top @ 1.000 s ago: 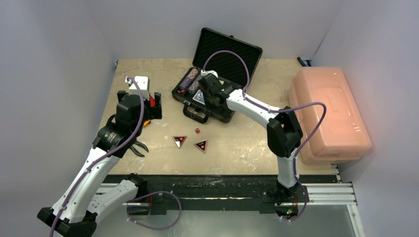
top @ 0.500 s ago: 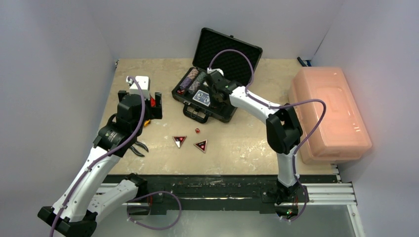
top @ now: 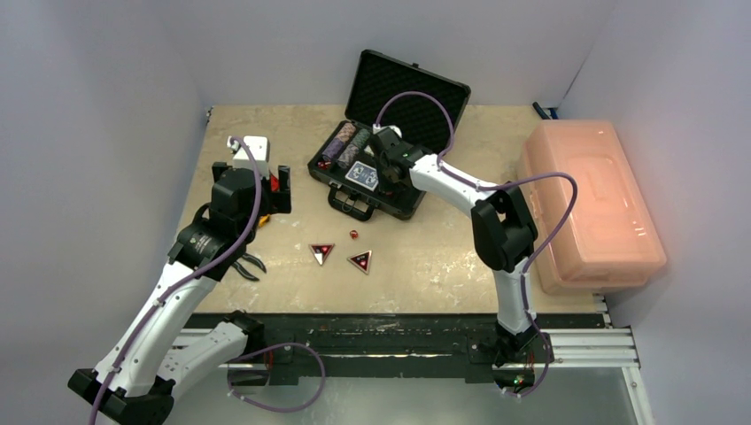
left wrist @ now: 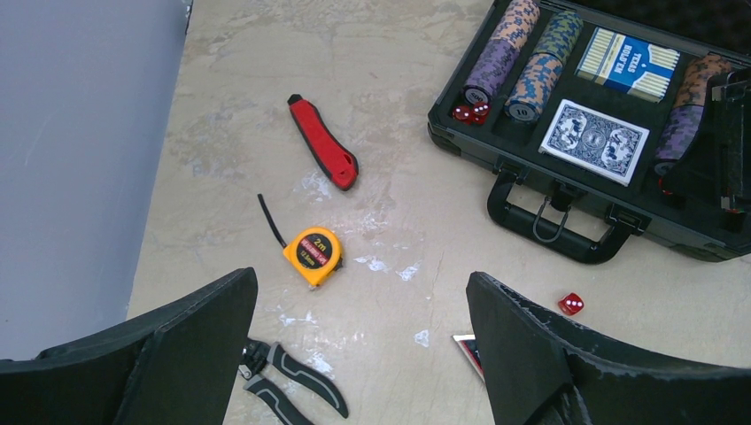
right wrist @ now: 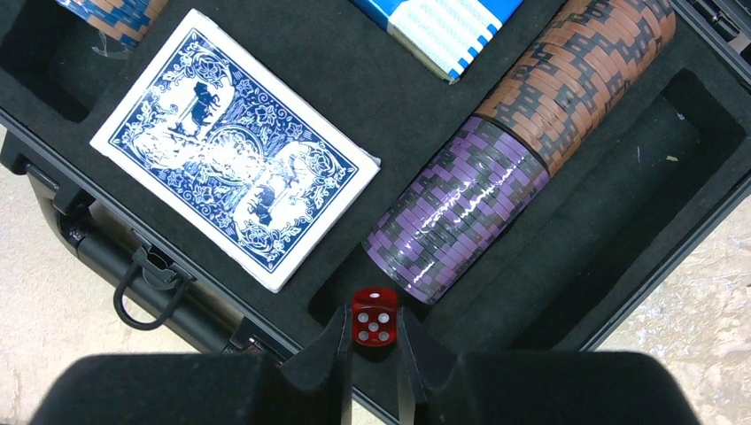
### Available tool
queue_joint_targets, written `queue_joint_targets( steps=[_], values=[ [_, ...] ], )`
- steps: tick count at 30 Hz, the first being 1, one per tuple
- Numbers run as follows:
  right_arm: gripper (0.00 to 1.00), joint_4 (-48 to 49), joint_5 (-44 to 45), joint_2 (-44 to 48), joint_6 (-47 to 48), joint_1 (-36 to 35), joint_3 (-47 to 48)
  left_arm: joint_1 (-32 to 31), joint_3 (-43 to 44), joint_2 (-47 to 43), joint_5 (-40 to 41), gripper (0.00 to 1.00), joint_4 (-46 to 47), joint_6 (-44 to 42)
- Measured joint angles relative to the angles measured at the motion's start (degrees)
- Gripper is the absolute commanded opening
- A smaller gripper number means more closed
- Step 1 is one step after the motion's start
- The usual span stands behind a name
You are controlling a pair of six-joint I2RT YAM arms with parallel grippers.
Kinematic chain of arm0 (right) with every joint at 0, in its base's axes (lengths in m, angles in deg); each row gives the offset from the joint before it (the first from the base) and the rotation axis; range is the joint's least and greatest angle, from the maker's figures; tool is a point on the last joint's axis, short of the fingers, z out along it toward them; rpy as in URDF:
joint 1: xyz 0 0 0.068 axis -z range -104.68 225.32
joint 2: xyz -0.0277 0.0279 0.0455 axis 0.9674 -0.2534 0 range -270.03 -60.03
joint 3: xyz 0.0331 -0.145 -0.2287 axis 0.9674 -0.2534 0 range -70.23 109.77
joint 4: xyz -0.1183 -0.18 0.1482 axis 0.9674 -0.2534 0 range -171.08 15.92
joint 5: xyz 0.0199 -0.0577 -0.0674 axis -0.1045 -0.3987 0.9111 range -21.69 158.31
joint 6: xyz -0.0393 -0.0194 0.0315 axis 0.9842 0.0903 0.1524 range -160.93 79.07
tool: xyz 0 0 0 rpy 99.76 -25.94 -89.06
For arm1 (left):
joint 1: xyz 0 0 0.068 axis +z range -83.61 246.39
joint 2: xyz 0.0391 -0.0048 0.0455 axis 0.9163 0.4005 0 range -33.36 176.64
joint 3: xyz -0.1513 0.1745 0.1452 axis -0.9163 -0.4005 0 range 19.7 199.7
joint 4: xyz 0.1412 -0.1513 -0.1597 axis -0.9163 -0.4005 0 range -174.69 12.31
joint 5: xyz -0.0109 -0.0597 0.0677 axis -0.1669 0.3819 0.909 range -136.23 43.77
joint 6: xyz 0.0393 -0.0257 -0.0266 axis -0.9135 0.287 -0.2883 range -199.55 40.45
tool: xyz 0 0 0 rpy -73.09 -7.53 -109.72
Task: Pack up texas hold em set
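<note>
The black briefcase (top: 407, 88) lies open at the back of the table, with chip stacks (left wrist: 500, 57), two card decks (left wrist: 593, 140) and two red dice (left wrist: 469, 112) in its foam. My right gripper (right wrist: 373, 341) hangs low over a small foam pocket beside the purple chips (right wrist: 452, 212), slightly open, with a red die (right wrist: 374, 325) between its fingers. Another die (top: 352, 235) and two triangular buttons (top: 321, 252) rest on the table in front of the case. Left of them, my left gripper (left wrist: 361, 279) is held wide open above the table, holding nothing.
A red-handled knife (left wrist: 323, 153), a yellow tape measure (left wrist: 312, 255) and black pliers (left wrist: 292, 390) lie on the left of the table under my left arm. A large pink bin (top: 589, 204) stands at the right edge.
My right gripper has shifted a little to the right over the case's tray, uncovering the front card deck. The left arm has not moved.
</note>
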Motion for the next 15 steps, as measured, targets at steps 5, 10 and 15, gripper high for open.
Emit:
queue_joint_targets(
  steps=[5, 10, 15],
  values=[
    [0.37, 0.13, 0.00, 0.00, 0.11, 0.00, 0.31, 0.00, 0.00, 0.00, 0.24, 0.88, 0.00, 0.00],
    [0.49, 0.26, -0.07, 0.00, 0.24, 0.00, 0.50, 0.00, 0.00, 0.00, 0.28, 0.88, 0.00, -0.02],
    [0.50, 0.31, -0.22, 0.00, 0.24, 0.02, 0.50, 0.00, 0.00, 0.00, 0.28, 0.88, 0.00, -0.04]
  ],
)
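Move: In the poker case, the near end of the slot holding the purple and brown chip stack lies right under the right hand's pinched red die, about 1 cm ahead and 2 cm below. The stack's middle is some 7 cm ahead and 4 cm right, the card deck about 5 cm ahead and 6 cm left, the Texas Hold'em box some 11 cm straight ahead, all about level with the hand. From the left hand that slot end is roughly 13 cm ahead, 29 cm right and 21 cm below. Opening its fingers from a narrow pinch to about half open, the right hand lets go of the red die over the free end of the chip slot. It stays nearly in place while doing so, easing up by only about half a centimetre, with the wrist held at the same slant. ##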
